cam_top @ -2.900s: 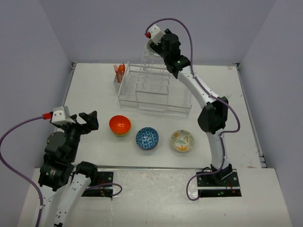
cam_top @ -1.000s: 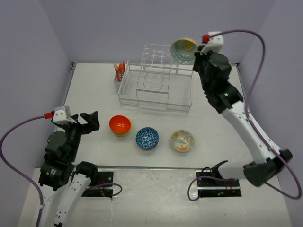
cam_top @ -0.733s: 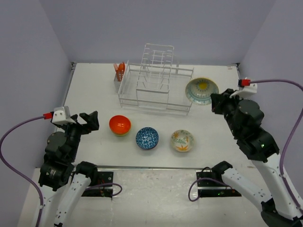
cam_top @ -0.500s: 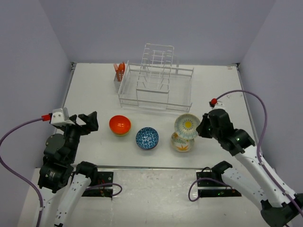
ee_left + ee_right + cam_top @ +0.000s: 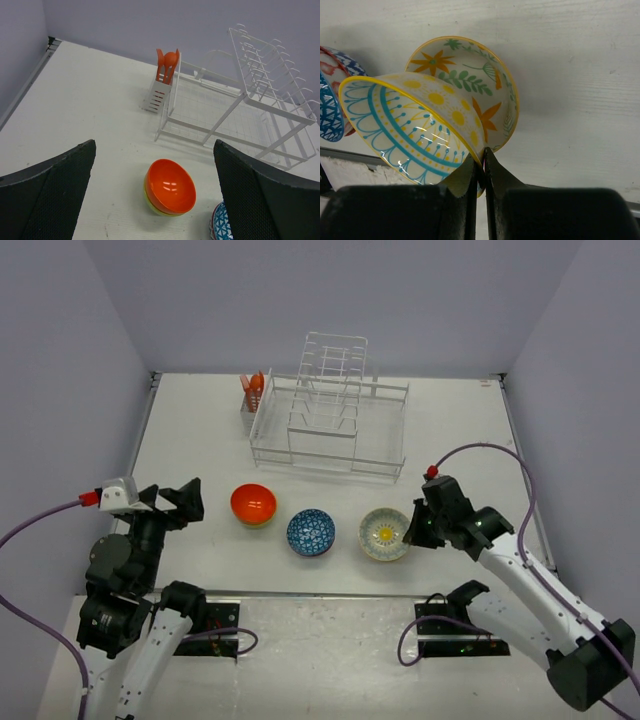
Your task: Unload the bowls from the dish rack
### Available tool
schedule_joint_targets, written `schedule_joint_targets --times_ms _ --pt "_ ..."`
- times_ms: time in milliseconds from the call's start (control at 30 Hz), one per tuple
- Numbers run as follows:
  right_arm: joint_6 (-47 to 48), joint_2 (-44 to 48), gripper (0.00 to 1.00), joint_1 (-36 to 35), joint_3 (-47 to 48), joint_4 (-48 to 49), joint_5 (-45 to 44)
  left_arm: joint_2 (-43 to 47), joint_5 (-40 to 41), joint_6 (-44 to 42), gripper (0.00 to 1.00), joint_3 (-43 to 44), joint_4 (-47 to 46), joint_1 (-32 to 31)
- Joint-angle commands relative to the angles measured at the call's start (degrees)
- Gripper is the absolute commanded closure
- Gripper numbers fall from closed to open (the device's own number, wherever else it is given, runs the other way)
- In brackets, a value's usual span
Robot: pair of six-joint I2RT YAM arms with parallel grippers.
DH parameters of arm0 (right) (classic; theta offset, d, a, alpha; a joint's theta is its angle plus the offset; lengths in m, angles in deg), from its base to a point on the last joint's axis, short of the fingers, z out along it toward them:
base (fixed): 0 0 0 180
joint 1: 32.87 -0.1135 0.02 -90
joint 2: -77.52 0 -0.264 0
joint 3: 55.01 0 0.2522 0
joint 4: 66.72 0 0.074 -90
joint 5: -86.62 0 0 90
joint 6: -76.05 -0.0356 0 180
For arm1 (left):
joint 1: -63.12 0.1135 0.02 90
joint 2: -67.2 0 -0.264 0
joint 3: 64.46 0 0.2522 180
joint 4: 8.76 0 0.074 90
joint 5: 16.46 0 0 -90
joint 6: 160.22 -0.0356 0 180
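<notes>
My right gripper is shut on the rim of the white bowl with a yellow centre. That bowl tilts over the orange-leaf bowl, which stands on the table and is covered in the top view. A plain orange bowl sits nested in a lime green one. The blue patterned bowl stands between the two stacks. My left gripper hangs open above the table near the orange bowl. The white wire dish rack holds no bowls.
A small cup on the rack's left side holds orange utensils. The three bowl spots form a row between the rack and the arm bases. Purple walls close in the table on three sides.
My right arm carried the yellow-centred bowl from the top of the rack's raised tier down to the front right, over the leaf bowl. The left arm shifted only slightly.
</notes>
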Motion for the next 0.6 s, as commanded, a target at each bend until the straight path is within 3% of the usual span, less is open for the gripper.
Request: schedule_joint_targets --times_ms 0,400,533,567 --pt "-0.5 -2.5 0.94 0.2 0.6 3.6 2.6 0.1 1.2 0.4 0.0 0.0 -0.7 -0.5" --pt "0.9 -7.8 0.86 3.4 0.8 4.1 4.6 0.9 0.7 0.2 0.0 -0.1 -0.9 -0.8" --pt "0.6 -8.6 0.61 3.5 1.1 4.0 4.2 1.0 0.5 0.1 0.0 -0.1 -1.0 -0.8" --pt "0.3 -8.4 0.6 3.5 1.2 3.8 4.0 1.0 0.5 0.1 0.0 -0.1 -1.0 -0.8"
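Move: Just left of the right hand, which still pinches the rim of the tilted yellow-rimmed bowl, the flower bowl sits about 6 cm to the left, 2 cm ahead and 7 cm lower. The blue bowl stands some 17 cm farther left than the flower bowl, about level with it; the orange bowl is roughly 35 cm left of the hand and 10 cm ahead. From the left hand, the flower bowl lies about 42 cm right, level ahead, 28 cm below. Lowering the yellow-rimmed bowl by its right-hand rim into the flower bowl, the right hand sinks about 2 cm, with the fingers tipping a few degrees more steeply down. It then all but stops and opens the fingers to roughly a third, letting go of the rim while they still straddle it. ##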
